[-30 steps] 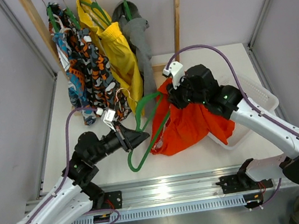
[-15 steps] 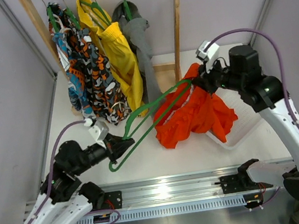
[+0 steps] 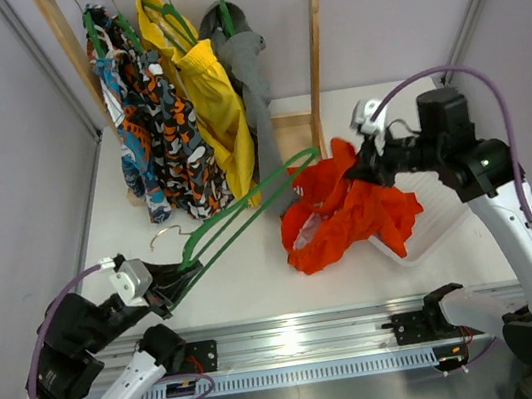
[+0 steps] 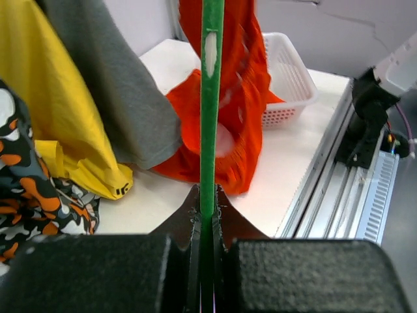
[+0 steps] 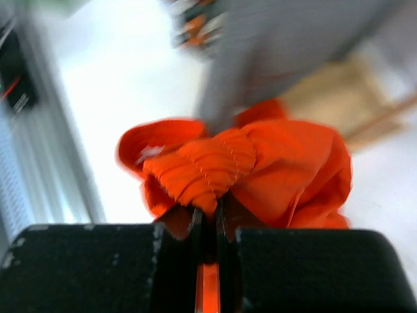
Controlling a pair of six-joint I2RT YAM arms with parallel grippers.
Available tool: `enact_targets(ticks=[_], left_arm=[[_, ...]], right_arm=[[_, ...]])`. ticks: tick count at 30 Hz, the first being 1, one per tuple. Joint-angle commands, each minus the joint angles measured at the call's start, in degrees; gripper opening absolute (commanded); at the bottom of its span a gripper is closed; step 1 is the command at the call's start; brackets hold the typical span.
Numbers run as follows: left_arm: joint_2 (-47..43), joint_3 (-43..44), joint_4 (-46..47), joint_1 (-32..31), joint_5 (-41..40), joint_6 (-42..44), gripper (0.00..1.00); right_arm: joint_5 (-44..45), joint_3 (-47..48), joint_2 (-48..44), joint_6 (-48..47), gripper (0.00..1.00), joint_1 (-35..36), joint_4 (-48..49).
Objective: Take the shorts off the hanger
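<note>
The orange-red shorts (image 3: 344,212) hang bunched over the table, partly over the white basket (image 3: 448,196). My right gripper (image 3: 361,170) is shut on their gathered waistband (image 5: 202,173). The green hanger (image 3: 251,200) stretches slantwise from near left to the shorts' upper left edge. Whether its far tip is still inside the cloth I cannot tell. My left gripper (image 3: 178,271) is shut on the hanger's near end, with its silver hook (image 3: 166,238) beside it. In the left wrist view the green bar (image 4: 210,98) runs straight up from my shut jaws in front of the shorts (image 4: 228,156).
A wooden rack (image 3: 319,39) at the back holds patterned garments (image 3: 152,116), a yellow garment (image 3: 204,98) and a grey garment (image 3: 246,71) on green hangers. The basket (image 4: 287,78) sits at the right. A metal rail (image 3: 299,346) runs along the near edge.
My left arm has drawn back to the near left, pulling the hanger with it. My right gripper has carried the shorts to the right, so the hanger has slid most of the way out.
</note>
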Motion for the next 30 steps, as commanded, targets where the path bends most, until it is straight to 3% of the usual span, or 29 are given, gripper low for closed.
enact_targets(ticks=[1, 6, 9, 11, 12, 13, 16, 19, 25, 30], left_arm=[[-0.2, 0.7, 4.2, -0.2, -6.2, -2.9, 0.0], [4.7, -0.1, 8.7, -0.2, -9.2, -8.2, 0.0], [8.1, -1.4, 11.4, -0.2, -8.6, -10.5, 0.0], [9.7, -1.8, 12.8, -0.2, -6.8, -11.0, 0.0], [11.0, -2.1, 13.0, -0.2, -6.0, -11.0, 0.0], [11.7, -2.1, 13.1, -0.2, -5.5, -10.8, 0.0], [13.5, -1.8, 12.6, -0.2, -3.4, -9.4, 0.0], [15.1, -1.5, 11.6, -0.2, -2.0, -7.0, 0.0], [19.3, 2.0, 6.2, -0.2, 2.6, 1.6, 0.0], [23.6, 4.0, 0.9, -0.2, 5.2, 8.7, 0.0]], right_arm=[[-9.0, -2.2, -0.4, -10.3, 0.01, 6.8, -6.3], [-9.5, -5.8, 0.8, -19.9, 0.03, 13.1, -9.2], [-5.2, -11.0, 1.1, -21.4, 0.11, 16.0, -7.1], [-2.4, -13.8, 1.3, -21.2, 0.24, 16.7, -4.8], [-1.5, -14.3, 1.3, -20.5, 0.35, 16.8, -4.3], [-0.5, -14.6, 1.1, -19.9, 0.57, 16.6, -3.4], [1.2, -14.5, 0.1, -19.9, 0.8, 15.7, -3.6], [0.5, -12.5, -1.9, -22.8, 0.93, 13.4, -6.9], [-3.5, -4.2, -2.4, -33.4, 0.98, 10.2, -22.1], [-6.1, 2.0, -3.3, -38.4, 0.99, 10.1, -28.3]])
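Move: The shorts hang bunched from the right gripper, their middle about 17 cm below it, 5 cm back and 3 cm left. Lay them on the tabletop about 11 cm back, 3 cm left and 29 cm down. The white basket stands roughly 17 cm right and 2 cm back, the grey trousers' hem some 15 cm left and 4 cm ahead. From the left gripper, which holds the bare hanger, the shorts lie about 40 cm right and 14 cm ahead. Swing the right gripper back and down about 12 cm, a little left and turning counter-clockwise, with the shorts still pinched. Near the bottom open the fingers wide to let the shorts go, then rise some 6 cm. Keep the left gripper shut on the hanger; bring it about 5 cm forward, then right and down as far, tipping. ##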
